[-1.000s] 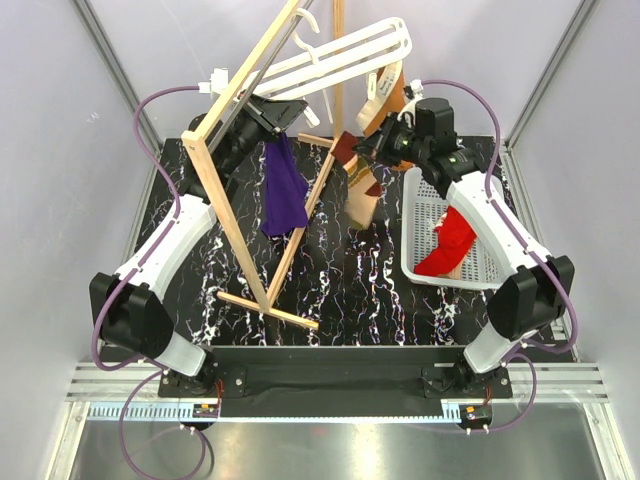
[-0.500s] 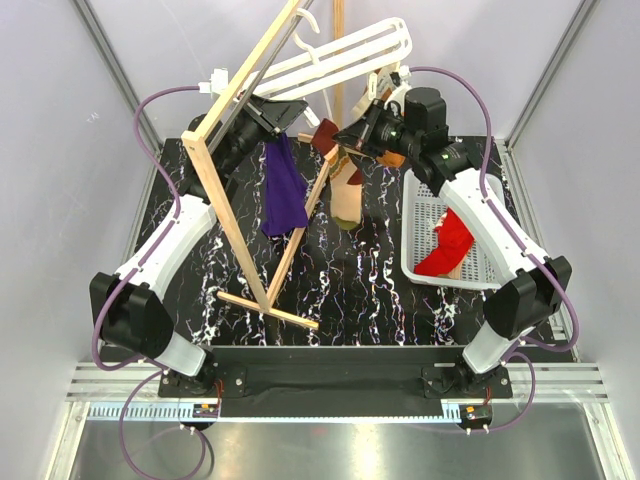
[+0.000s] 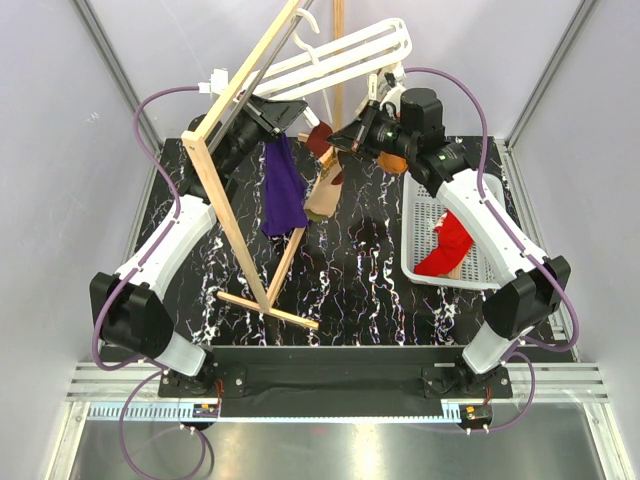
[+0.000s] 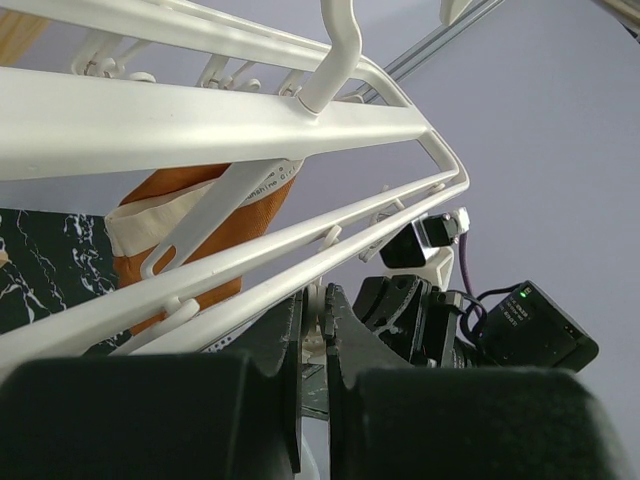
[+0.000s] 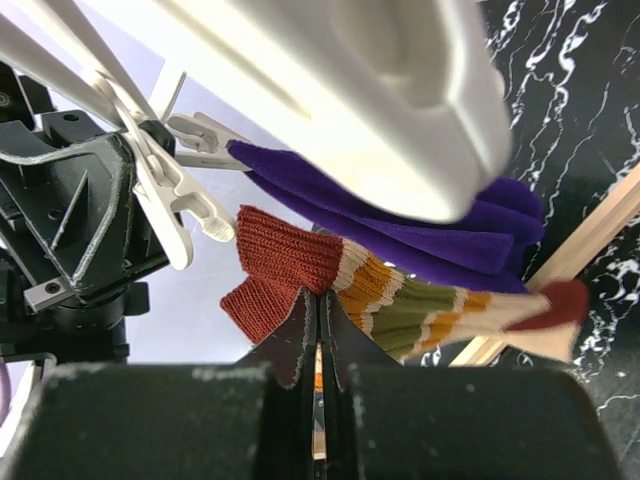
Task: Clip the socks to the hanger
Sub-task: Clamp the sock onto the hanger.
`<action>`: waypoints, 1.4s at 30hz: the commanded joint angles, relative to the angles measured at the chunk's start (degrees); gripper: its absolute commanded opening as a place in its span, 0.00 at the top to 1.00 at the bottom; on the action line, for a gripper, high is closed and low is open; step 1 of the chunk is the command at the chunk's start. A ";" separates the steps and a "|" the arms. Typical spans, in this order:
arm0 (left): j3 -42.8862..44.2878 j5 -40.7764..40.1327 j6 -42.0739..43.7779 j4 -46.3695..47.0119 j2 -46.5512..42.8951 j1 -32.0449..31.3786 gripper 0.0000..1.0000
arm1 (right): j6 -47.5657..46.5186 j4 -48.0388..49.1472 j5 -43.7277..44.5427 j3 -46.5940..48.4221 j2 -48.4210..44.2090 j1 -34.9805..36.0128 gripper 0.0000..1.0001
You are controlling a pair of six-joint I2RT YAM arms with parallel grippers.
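Note:
The white hanger (image 3: 340,55) hangs tilted from the wooden stand. My left gripper (image 3: 292,113) is up under it, shut on a small white peg (image 4: 322,303) below the hanger's bars (image 4: 200,120). A purple sock (image 3: 283,190) hangs next to that gripper. My right gripper (image 3: 338,140) is shut on the rust cuff of a striped sock (image 5: 400,300), which dangles (image 3: 322,187) just right of the purple sock (image 5: 420,235). An open white peg (image 5: 175,195) sits left of the cuff. An orange sock (image 4: 190,215) is pegged to the hanger. A red sock (image 3: 447,245) lies in the basket.
The tall wooden A-frame stand (image 3: 235,200) leans across the left half of the black marbled table (image 3: 370,280). A white perforated basket (image 3: 480,270) stands at the right under my right arm. Grey walls close in the sides and back.
My right gripper has carried the striped sock left and upward, from beside the basket to just by the purple sock and my left gripper. The left arm has stayed put.

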 commanded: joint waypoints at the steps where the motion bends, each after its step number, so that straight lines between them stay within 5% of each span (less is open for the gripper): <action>1: -0.18 3.50 0.76 0.94 0.20 -0.42 1.00 | 1.85 2.79 -1.56 2.40 0.01 0.94 1.00; 30: -1.32 2.97 1.03 1.03 -0.58 -0.25 1.00 | 5.37 5.96 -4.28 6.26 2.74 2.79 1.00; 37: -3.26 3.68 -2.66 4.37 -0.59 0.28 0.68 | 5.38 6.57 -4.46 4.77 1.95 2.87 1.00; 42: -3.87 4.20 -3.46 5.51 -0.76 0.63 0.57 | 5.11 6.05 -4.46 4.77 2.30 2.79 0.96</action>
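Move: The right hand holds the striped sock by its cuff; the lower jaws of the clip pinched by the left fingers stand about 5 cm to its left, 2 cm ahead and 3 cm above. From the left hand, the cuff lies roughly 4 cm to the right, 2 cm back and 4 cm below. From the right hand, the purple sock hangs some 11 cm left, about level forward and 9 cm lower; the orange sock is about 10 cm right and 5 cm ahead. With its fingers still shut on the striped sock, the right hand carries the cuff about 3 cm left and 2 cm up, up to the clip so its edge comes between the jaws, rolling slightly on the way. The left hand stays put squeezing the clip until the cuff is there, then opens its fingers to nearly half, letting go of the clip and sinking about 1 cm, while the right keeps its hold on the sock. ##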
